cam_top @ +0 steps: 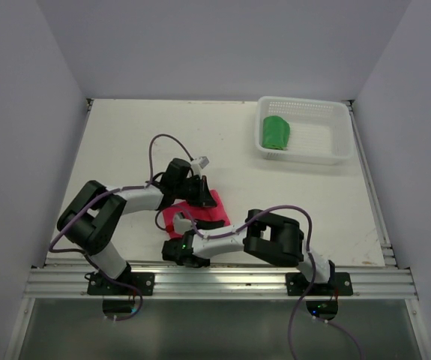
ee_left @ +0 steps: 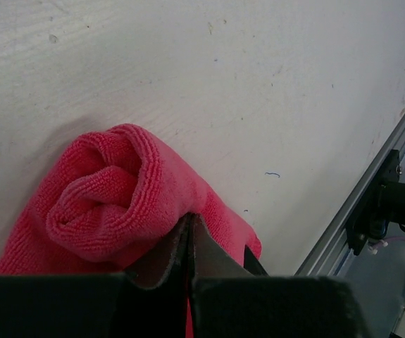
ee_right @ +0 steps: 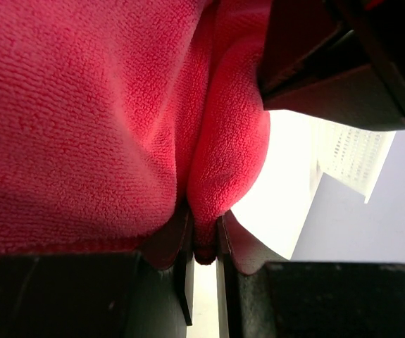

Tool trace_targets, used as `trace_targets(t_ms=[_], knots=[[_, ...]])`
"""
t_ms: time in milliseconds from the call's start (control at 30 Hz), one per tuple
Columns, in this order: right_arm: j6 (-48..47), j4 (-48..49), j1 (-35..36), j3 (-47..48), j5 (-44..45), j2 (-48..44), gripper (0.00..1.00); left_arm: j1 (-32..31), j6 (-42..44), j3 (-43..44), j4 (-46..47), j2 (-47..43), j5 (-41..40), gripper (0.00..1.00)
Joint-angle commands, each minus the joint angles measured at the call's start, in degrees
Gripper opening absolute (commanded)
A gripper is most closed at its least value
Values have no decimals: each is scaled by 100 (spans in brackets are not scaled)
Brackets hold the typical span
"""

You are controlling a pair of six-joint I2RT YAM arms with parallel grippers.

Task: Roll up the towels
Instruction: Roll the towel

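The pink-red towel (cam_top: 173, 220) lies bunched near the table's front edge, between both grippers. In the left wrist view its end is curled into a loose roll (ee_left: 110, 190). My left gripper (ee_left: 189, 217) (cam_top: 204, 202) is shut, its tips pressed into a fold of this towel, with a sliver of red between the fingers. My right gripper (ee_right: 203, 218) (cam_top: 189, 238) is shut on a hanging fold of the same towel (ee_right: 82, 120). The green towel (cam_top: 276, 133) sits rolled in the basket at the back right.
The clear mesh basket (cam_top: 305, 101) stands at the table's far right and shows pale in the right wrist view (ee_right: 350, 158). An aluminium rail (cam_top: 222, 281) (ee_left: 357, 204) runs along the front edge, close in front of the towel. White walls enclose the table.
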Motion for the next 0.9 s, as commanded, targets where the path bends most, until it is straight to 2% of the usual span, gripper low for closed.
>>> trace_targets(t_ms=[0,233,367,633,867], knots=[[475,562,-62,-126,-589,-218,5,19,251,-235,-34,257,-586,2],[1046,1089,-106,-741,-483,-1132,22,63,207,-350,159,486,-648,0],[1302,1274,-132,-1039,-448,-1615,36,81,137,-429,299,495,-648,0],[1284,2135,-150,-1820,-966,-2547,47,81,67,-508,423,504,-569,0],[1363,3338,-255,-2876,-1967,-4135,52,89,-47,-675,502,337,-709,0]])
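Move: The right fingers still pinch the near end of the red towel's rolled edge. That edge's middle lies about 5 cm ahead of them and 2 cm left, and the whole towel's middle some 3 cm ahead and 10 cm left, both barely below. From the left hand's shut fingertips the rolled edge is about 3 cm back, 3 cm right and 2 cm lower. The green towel lies roughly 31 cm ahead and 19 cm right of the right hand. The right hand lets go of the near end of the rolled edge, its fingers opening to about half. It lifts about 5 cm and draws back some 3 cm, rolling some 45 degrees so its left side rises. The left hand keeps its shut fingertips pressed down on the roll's far part, sinking another centimetre to hold it. ##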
